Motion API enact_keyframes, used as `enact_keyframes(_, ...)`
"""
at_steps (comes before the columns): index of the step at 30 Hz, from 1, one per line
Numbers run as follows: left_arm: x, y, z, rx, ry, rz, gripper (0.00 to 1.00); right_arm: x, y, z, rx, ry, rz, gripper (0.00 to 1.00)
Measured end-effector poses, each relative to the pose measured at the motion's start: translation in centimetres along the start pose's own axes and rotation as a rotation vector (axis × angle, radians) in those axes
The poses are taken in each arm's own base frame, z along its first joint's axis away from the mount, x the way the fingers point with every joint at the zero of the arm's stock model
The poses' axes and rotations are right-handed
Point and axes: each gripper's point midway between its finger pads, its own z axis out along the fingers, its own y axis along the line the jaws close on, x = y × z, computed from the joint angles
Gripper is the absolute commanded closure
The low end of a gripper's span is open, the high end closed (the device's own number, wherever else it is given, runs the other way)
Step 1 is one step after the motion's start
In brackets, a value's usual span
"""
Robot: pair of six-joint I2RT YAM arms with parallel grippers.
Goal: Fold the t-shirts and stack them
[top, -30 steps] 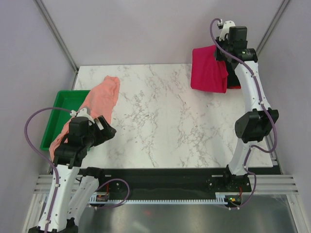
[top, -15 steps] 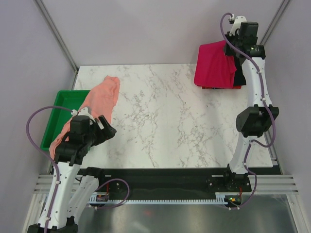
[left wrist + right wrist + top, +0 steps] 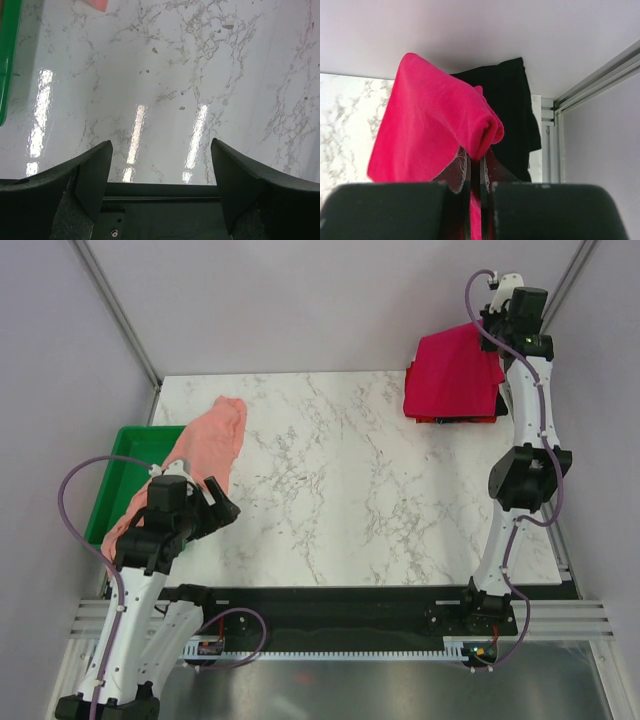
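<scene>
My right gripper (image 3: 503,340) is shut on a fold of the crimson t-shirt (image 3: 452,375) and holds it over the stack at the table's far right corner. In the right wrist view the pinched crimson cloth (image 3: 435,125) hangs from my closed fingers (image 3: 463,172), with the black t-shirt (image 3: 512,110) lying behind it. A thin bright red edge (image 3: 478,420) shows under the crimson shirt. The salmon-pink t-shirt (image 3: 205,445) lies crumpled at the left, draped from the table into the tray. My left gripper (image 3: 218,506) is open and empty above bare table (image 3: 160,150), near the pink shirt.
A green plastic tray (image 3: 128,455) sits at the table's left edge; its rim shows in the left wrist view (image 3: 7,55). The marble table (image 3: 340,490) spans the middle. Grey walls and an aluminium post (image 3: 600,75) stand close behind the stack.
My right gripper has moved right and toward the back wall with the crimson shirt, bringing it over the stack. The left arm has barely moved.
</scene>
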Motion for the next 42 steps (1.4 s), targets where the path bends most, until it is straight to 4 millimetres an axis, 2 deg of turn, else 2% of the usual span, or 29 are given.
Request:
enact_keyframes(8,0.0,0.0,0.1,-0.004,0.003,-0.001,0.14,1.8,-2.6,4.8,0.099,-0.026,-0.064,1.0)
enact_keyframes(13,-0.1,0.1,-0.1,-0.004,-0.013,-0.011,0.14,4.1,-4.9,9.1,0.205,-0.053,-0.105,1.0)
enact_keyframes(15,-0.2,0.2,-0.2,-0.007,-0.025,-0.014,0.14,5.3,-6.0,10.8,0.253,-0.064,-0.104,0.96)
enact_keyframes(16,-0.3,0.3,-0.3,-0.011,-0.032,-0.017,0.14,6.1,-6.6,11.7,0.279,-0.068,-0.099,0.86)
enact_keyframes(17,-0.3,0.3,-0.3,-0.014,-0.035,-0.019,0.14,6.9,-7.2,12.5,0.306,-0.073,-0.09,0.65)
enact_keyframes(18,-0.3,0.4,-0.3,-0.016,-0.037,-0.021,0.14,8.0,-8.0,13.3,0.337,-0.072,-0.074,0.37)
enact_keyframes(19,-0.3,0.4,-0.3,-0.017,-0.036,-0.021,0.14,9.1,-8.8,14.0,0.378,-0.071,-0.058,0.02)
enact_keyframes(22,-0.3,0.4,-0.3,-0.018,-0.037,-0.023,0.14,11.8,-11.6,14.7,0.505,-0.053,-0.022,0.02)
enact_keyframes(24,-0.4,0.4,-0.3,-0.019,-0.038,-0.025,0.14,12.3,-12.8,14.4,0.567,-0.055,0.01,0.02)
enact_keyframes(29,-0.5,0.4,-0.5,-0.014,-0.055,-0.029,0.14,9.3,-14.5,12.1,0.64,-0.145,0.082,0.02)
enact_keyframes(33,-0.7,0.5,-0.8,-0.015,-0.074,-0.032,0.13,2.8,-14.5,8.2,0.638,-0.281,0.155,0.02)
enact_keyframes(35,-0.8,0.5,-1.0,-0.012,-0.088,-0.036,0.13,-1.5,-14.1,5.0,0.615,-0.37,0.205,0.02)
enact_keyframes(39,-0.8,0.5,-1.3,-0.001,-0.11,-0.038,0.13,-10.0,-12.1,-3.8,0.509,-0.56,0.32,0.02)
enact_keyframes(40,-0.8,0.5,-1.4,0.004,-0.116,-0.038,0.13,-11.3,-11.5,-5.9,0.483,-0.587,0.348,0.02)
enact_keyframes(42,-0.9,0.5,-1.7,0.013,-0.133,-0.04,0.13,-13.8,-9.1,-11.1,0.373,-0.666,0.438,0.02)
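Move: The right hand, shut on a corner of the folded magenta t-shirt, holds it high over the far right of the table, its near part already draped over the stack. The black t-shirt that tops the stack has its middle about 1 cm back, 5 cm to the left and roughly 23 cm below the hand; the red t-shirt under it is some 2 cm back, 7 cm left and 25 cm below. From the idle left hand, the black t-shirt lies around 40 cm ahead, 53 cm to the right and 12 cm lower. Down and to the right, about 15 cm each way, and some 9 cm forward, the right hand carries its corner of the magenta t-shirt out to the stack's far right corner, yawing clockwise about 30 degrees. Low there the fingers open wide and let go; then the empty hand climbs steeply some 33 cm, drawing back and a little left, fingers tipping upward. ##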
